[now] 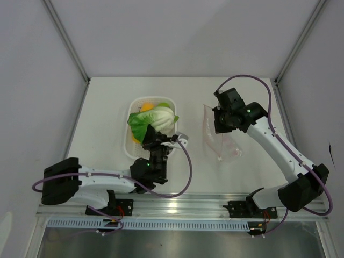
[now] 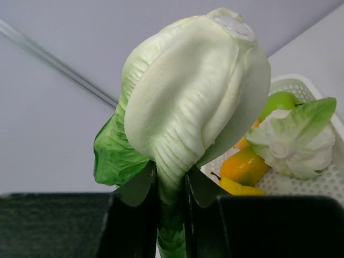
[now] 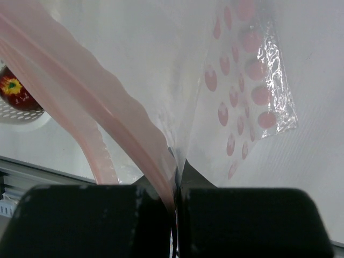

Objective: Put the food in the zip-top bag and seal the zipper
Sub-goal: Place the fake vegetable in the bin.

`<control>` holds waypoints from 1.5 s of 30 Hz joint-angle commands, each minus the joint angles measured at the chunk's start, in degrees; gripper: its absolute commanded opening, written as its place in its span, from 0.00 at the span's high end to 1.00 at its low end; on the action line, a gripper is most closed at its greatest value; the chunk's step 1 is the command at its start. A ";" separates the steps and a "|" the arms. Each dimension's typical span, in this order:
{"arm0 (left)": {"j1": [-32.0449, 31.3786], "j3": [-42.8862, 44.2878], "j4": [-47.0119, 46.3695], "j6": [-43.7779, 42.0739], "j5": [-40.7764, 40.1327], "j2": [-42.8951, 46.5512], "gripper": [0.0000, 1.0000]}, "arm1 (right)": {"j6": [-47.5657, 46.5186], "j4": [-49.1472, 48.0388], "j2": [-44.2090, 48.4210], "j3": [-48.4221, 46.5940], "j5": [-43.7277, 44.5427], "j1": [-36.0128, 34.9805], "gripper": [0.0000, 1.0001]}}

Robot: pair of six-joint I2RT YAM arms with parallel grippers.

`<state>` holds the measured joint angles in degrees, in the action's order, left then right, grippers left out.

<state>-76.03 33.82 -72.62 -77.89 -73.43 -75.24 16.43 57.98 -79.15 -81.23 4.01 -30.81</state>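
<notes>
My left gripper point(image 2: 171, 183) point(image 1: 152, 134) is shut on a leafy green-white lettuce point(image 2: 188, 102) point(image 1: 153, 121), pinching its lower leaves and holding it above the white basket point(image 1: 131, 141). Inside the basket lie a second lettuce point(image 2: 293, 142), a lime-green fruit point(image 2: 279, 101) and orange-yellow fruits point(image 2: 244, 164). My right gripper point(image 3: 176, 169) point(image 1: 219, 124) is shut on the pink zipper point(image 3: 107, 113) edge of the clear zip-top bag point(image 1: 220, 137), lifting one side so the mouth gapes. Pink dots point(image 3: 242, 80) mark the bag. A dark red apple point(image 3: 15, 91) shows in the basket at far left of the right wrist view.
The perforated basket stands at mid-table, left of the bag. An aluminium rail point(image 1: 183, 207) runs along the near edge under both arm bases. White enclosure walls close in the table at the back and both sides.
</notes>
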 commanded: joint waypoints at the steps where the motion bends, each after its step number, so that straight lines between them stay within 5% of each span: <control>1: -0.34 -0.86 -6.99 10.79 -1.73 5.18 0.99 | -0.43 -1.98 1.73 0.46 1.44 -0.31 1.00; 2: -0.70 -0.26 -0.14 14.83 0.89 6.67 0.99 | -0.34 -2.25 1.90 0.55 1.18 -0.31 1.00; 3: -0.70 0.88 11.51 29.57 2.92 8.17 1.00 | -0.34 -2.34 1.90 0.63 0.74 -0.31 1.00; 4: -0.61 3.07 50.86 42.16 6.86 12.18 0.99 | -0.17 -2.51 1.81 0.64 0.47 -0.31 1.00; 5: 1.91 12.84 68.83 53.60 25.69 14.14 0.99 | -0.25 -2.43 1.90 0.64 0.21 -0.31 1.00; 6: 4.11 13.63 75.63 62.07 32.23 15.81 0.99 | -0.17 -2.34 1.99 0.72 0.30 -0.31 1.00; 9: 7.20 12.93 72.78 63.54 31.23 20.13 0.99 | 0.10 -1.99 2.69 0.99 0.73 -0.31 1.00; 19: 27.85 14.08 99.33 91.23 49.40 19.70 1.00 | 1.50 -3.48 3.31 3.27 -1.11 -0.75 1.00; 29: 41.03 14.25 105.40 97.31 57.77 14.78 0.99 | 1.86 -4.36 3.48 4.50 -2.08 -1.97 1.00; 36: 43.95 15.92 104.88 96.61 63.39 9.24 0.99 | 2.38 -5.33 2.69 5.91 -2.43 -3.47 1.00; 38: 43.95 16.01 104.61 96.43 64.55 8.19 0.85 | 2.38 -5.33 2.25 5.65 -2.52 -3.56 1.00; 40: 43.95 16.19 104.52 96.69 65.52 8.01 0.57 | 2.30 -5.33 2.16 5.38 -2.43 -3.65 1.00; 43: 43.86 16.71 104.44 97.05 65.35 9.93 0.36 | 2.03 -5.07 1.90 4.42 -2.17 -3.65 1.00; 45: 43.86 17.59 104.61 96.96 65.08 12.30 0.33 | 1.77 -4.63 1.73 3.63 -1.47 -3.65 1.00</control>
<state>-32.42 48.21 31.83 18.39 -10.11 -66.61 18.35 54.22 -77.25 -75.31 1.89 -34.20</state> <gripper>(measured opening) 0.650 0.002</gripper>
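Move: The left hand holds the long lettuce by its leafy end, fingers pointing forward. The bin's middle lies about 8 cm ahead, 2 cm left and 20 cm below. In the bin, the apple is 2 cm ahead and 3 cm right, the yellow pear 7 cm ahead and 9 cm left, the round lettuce 12 cm ahead and 2 cm right. From the right hand, the bin's middle is some 4 cm ahead, 29 cm left and 12 cm below. Keeping its pinch on the long lettuce, the left hand swings briefly right and up, then sweeps down nearly 20 cm and back left into the near part of the bin, the wrist tipping the fingers from forward to downward; there they open and let go. The right hand keeps pinching the bag, easing about 2 cm each back, left and down. ##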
